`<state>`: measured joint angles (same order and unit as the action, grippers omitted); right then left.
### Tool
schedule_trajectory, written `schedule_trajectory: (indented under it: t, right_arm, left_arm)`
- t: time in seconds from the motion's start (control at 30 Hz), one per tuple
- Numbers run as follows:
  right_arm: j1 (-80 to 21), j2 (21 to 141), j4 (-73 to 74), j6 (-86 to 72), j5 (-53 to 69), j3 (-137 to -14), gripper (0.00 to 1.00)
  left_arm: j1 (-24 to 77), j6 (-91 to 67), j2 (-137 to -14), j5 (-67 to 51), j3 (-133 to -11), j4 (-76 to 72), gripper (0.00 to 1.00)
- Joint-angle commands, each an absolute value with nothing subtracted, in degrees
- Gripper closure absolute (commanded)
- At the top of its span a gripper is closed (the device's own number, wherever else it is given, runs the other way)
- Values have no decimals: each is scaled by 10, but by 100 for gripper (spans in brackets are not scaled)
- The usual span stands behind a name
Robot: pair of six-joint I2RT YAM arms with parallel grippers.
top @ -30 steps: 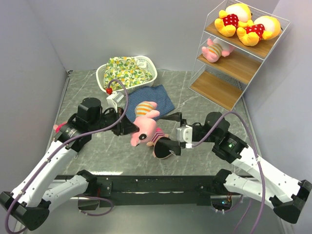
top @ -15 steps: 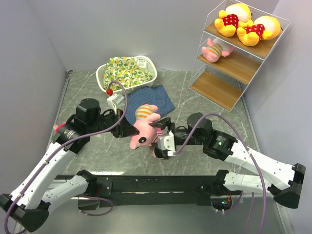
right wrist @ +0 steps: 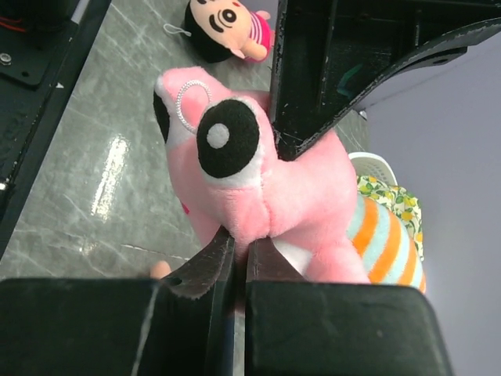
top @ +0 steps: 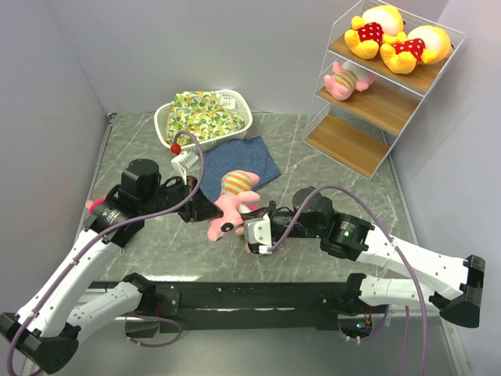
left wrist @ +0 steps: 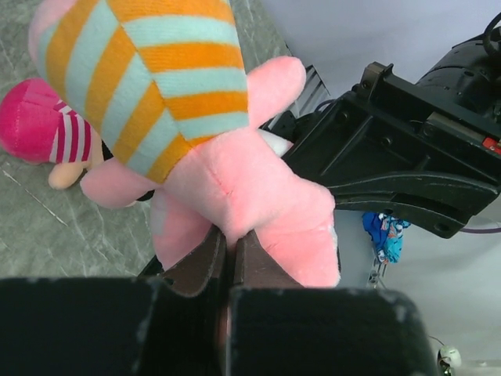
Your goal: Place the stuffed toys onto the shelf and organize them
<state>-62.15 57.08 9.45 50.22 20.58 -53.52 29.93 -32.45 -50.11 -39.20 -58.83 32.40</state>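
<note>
A pink piglet in an orange and blue striped top hangs above the table between my two grippers. My left gripper is shut on its pink fabric; the left wrist view shows the fingers pinching the piglet. My right gripper is shut on the piglet's head from the other side. A pink-hatted doll lies on the table below, mostly hidden under the right gripper in the top view. Another doll peeks out beside the left arm. The shelf holds two yellow bears on top and a piglet on the middle board.
A white basket with a floral cloth bundle stands at the back left. A blue folded cloth lies behind the piglet. The shelf's bottom board is bare. Grey walls close in both sides.
My right gripper has swung left to the piglet and shut on its head. The left gripper still holds the piglet, which has shifted a little.
</note>
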Motion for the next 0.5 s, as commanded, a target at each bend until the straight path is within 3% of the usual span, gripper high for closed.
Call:
schedule_trajectory:
  t: [0.0,0.03,0.07,0.13,0.23,0.33,0.47]
  right_arm:
    - [-634,562,7,461,239,-512,100]
    - [-636,560,1,450,239,-509,100]
    - [-636,559,1,438,241,-509,100]
    - [-636,555,-30,384,238,-505,100]
    - [-635,547,-40,304,220,-505,100]
    - [-635,532,-43,242,207,-498,100]
    - [-624,517,-61,100,141,-506,100]
  left_arm:
    - [304,-335,-507,-429,-600,269,91]
    - [304,-330,-511,-418,-603,273,81]
    - [303,-326,-513,-409,-609,277,57]
    - [304,-311,-519,-369,-630,286,31]
    - [304,-284,-529,-277,-692,313,12]
    - [304,-259,-523,-201,-744,307,1]
    - [304,-239,-495,-100,-751,267,4]
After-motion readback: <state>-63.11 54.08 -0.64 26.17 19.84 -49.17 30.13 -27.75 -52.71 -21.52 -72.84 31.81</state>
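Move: The pink pig toy is pinched by both my hands: its middle sits about 4 cm ahead and 4 cm right of my left hand, at its height. For my right hand, the bare part of the shelf's middle board is roughly 36 cm ahead, 38 cm right and about level. The pink-hatted doll lies on the table some 11 cm ahead, 4 cm right and 25 cm below my right hand; the blue cloth is about 33 cm ahead, 2 cm left and 27 cm below. I spread my left fingers wide and let go of the pink pig, then pull that hand away up about 8 cm and forward about 5, its fingertips swinging from rightward a little towards forward. My right hand keeps its pinch and stays nearly in place, easing back about 2 cm while it rolls some 20 degrees, forward side down, and its fingertips tip up a little. ##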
